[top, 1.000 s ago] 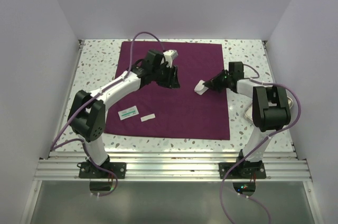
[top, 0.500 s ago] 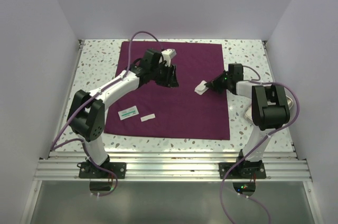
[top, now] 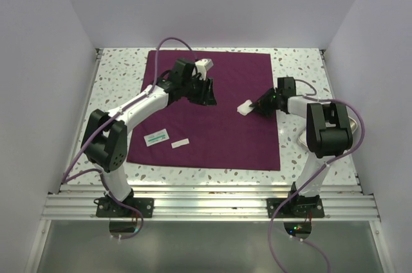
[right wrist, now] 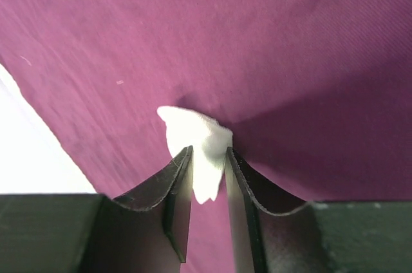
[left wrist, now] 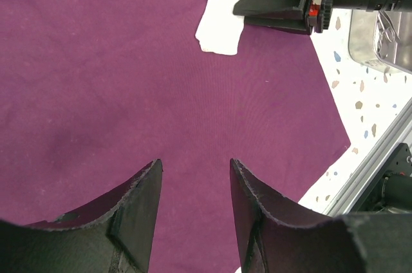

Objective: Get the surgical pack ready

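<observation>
The surgical pack, a large maroon drape (top: 212, 128), lies flat across the speckled table. Low over the drape's right part, my right gripper (top: 255, 106) has a white gauze square (top: 244, 107) between its fingertips. In the right wrist view the jaws (right wrist: 208, 152) stand a little apart, with the gauze (right wrist: 193, 132) in the gap and drape showing beside its tail. My left gripper (top: 207, 96) hovers over the drape's back middle, open and empty (left wrist: 195, 165). From there the gauze (left wrist: 221, 20) and the right gripper (left wrist: 270, 6) show ahead.
A teal-labelled white packet (top: 156, 136) and a small white strip (top: 181, 143) lie on the drape's front left. A shiny steel tray (top: 301, 138) sits off the drape's right edge, mostly behind the right arm, and shows in the left wrist view (left wrist: 380, 35).
The right jaws have parted from a tight pinch on the gauze to a small gap. The left arm has stayed almost still. The gauze has barely moved.
</observation>
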Robot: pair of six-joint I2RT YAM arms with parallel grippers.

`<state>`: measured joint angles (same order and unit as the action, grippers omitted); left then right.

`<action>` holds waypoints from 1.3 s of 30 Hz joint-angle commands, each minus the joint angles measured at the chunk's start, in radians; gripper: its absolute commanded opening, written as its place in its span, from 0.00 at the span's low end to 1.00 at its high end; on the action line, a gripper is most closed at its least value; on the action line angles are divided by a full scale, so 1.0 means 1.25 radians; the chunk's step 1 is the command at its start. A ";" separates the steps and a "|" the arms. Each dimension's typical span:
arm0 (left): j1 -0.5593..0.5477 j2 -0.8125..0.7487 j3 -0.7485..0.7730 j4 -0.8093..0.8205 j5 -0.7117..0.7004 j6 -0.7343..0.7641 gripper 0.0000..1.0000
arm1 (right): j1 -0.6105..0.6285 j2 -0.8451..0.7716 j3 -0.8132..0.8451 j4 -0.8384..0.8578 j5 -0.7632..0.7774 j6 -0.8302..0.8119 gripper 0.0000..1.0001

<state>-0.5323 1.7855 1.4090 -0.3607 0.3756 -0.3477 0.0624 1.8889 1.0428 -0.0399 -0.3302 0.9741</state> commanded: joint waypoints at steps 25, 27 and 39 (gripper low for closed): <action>0.011 -0.022 -0.002 0.006 0.026 0.018 0.50 | 0.031 0.017 -0.018 0.063 -0.050 0.016 0.31; 0.010 -0.022 -0.003 0.005 0.026 0.019 0.50 | 0.030 0.025 -0.013 0.061 -0.046 0.024 0.31; 0.014 -0.043 -0.013 0.003 0.022 0.025 0.50 | 0.031 0.008 0.093 -0.043 -0.049 -0.013 0.00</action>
<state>-0.5255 1.7832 1.4078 -0.3614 0.3923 -0.3466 0.0940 1.9327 1.0477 -0.0002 -0.4095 1.0180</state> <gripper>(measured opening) 0.500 0.020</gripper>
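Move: The last gauze pad lies loose on the purple drape right beside the right fingertips, its middle about 3 cm to the hand's left, level fore-and-aft and roughly 1 cm lower. From this hand the steel tray stands some 30 cm to the right and 10 cm back, and the small white strip about 28 cm left and 14 cm back. From the left gripper, the gauze is some 7 cm ahead, 17 cm right and 14 cm below. Draw the part-open right gripper back about 2 cm, lifting slightly and dipping again, then sweep it low to the left and forward, ending some 3 cm left of its start with almost no net forward gain. As it settles over the gauze's near right edge, close the fingers to pinch the fabric. ##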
